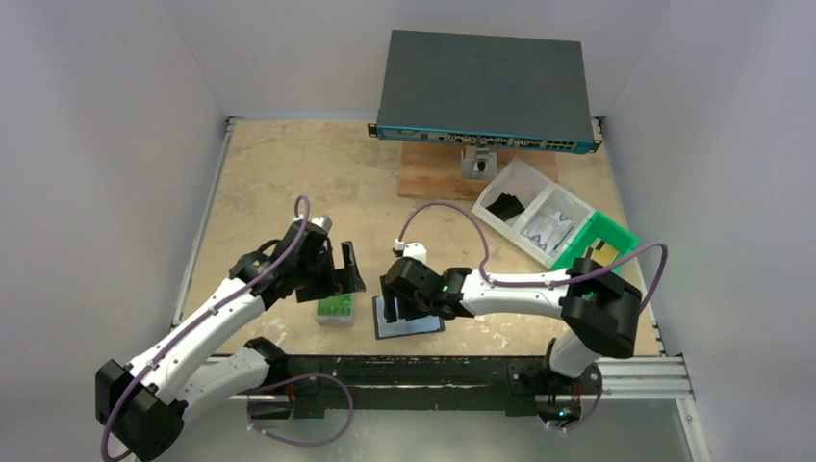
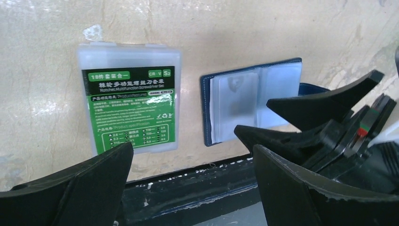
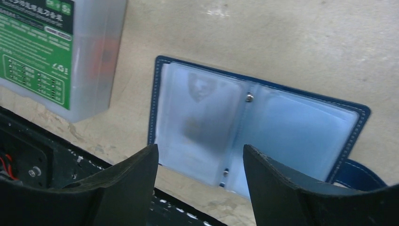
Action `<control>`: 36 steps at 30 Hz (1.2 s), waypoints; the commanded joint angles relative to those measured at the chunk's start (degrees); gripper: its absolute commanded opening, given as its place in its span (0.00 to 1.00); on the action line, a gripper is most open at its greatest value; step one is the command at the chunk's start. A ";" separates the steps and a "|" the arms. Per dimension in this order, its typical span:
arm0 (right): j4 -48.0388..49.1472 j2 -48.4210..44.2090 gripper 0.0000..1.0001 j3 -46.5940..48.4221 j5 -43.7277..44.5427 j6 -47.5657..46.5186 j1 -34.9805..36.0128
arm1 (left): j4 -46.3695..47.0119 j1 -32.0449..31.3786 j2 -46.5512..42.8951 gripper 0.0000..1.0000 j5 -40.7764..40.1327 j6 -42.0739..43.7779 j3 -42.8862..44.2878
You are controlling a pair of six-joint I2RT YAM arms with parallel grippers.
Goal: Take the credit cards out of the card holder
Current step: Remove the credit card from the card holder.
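The card holder [image 1: 409,325] lies unfolded flat near the table's front edge, navy outside with frosted light-blue sleeves [image 3: 254,127] inside. It also shows in the left wrist view [image 2: 240,108]. The credit cards are hidden; only a dim shadow shows behind the left sleeve. My right gripper [image 3: 200,147] hovers just above the holder's near edge, open, with nothing between its fingers [image 2: 324,101]. It sits over the holder in the top view [image 1: 404,296]. My left gripper [image 2: 193,146] is open and empty, held to the left of the holder [image 1: 342,271].
A grey case with a green label [image 1: 335,309] lies left of the holder, below the left gripper. The black front rail [image 1: 433,371] runs right in front of both. At the back stand a network switch [image 1: 481,91], a wooden board [image 1: 443,173], a clear compartment box [image 1: 534,212] and a green tray [image 1: 606,241].
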 commanded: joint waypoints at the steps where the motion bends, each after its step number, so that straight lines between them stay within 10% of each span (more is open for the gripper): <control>1: -1.08 1.59 0.64 3.85 6.08 2.64 2.15 | -1.70 1.08 -1.54 1.00 -3.14 -1.46 -0.05; 27: -3.29 8.84 0.54 5.46 6.59 7.28 3.26 | 3.35 1.63 0.60 1.00 1.63 0.43 -3.68; 36: 0.70 8.87 0.18 0.81 3.55 8.01 2.83 | 6.30 1.53 2.23 0.95 6.46 1.37 -4.18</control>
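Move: The right hand hovers with its jaws part-open just over the card holder's clear left page; the open holder's middle is about 2 cm to its right, 1 cm ahead and 3 cm below. The green-labelled box lies some 14 cm to this hand's left, about 2 cm farther out and 2 cm lower. From the left hand, the holder's middle is about 10 cm to the right, 1 cm back and 11 cm down. The right hand sinks about 2.5 cm, easing slightly left, and closes its fingers to pinch the left page's clear sleeve. ##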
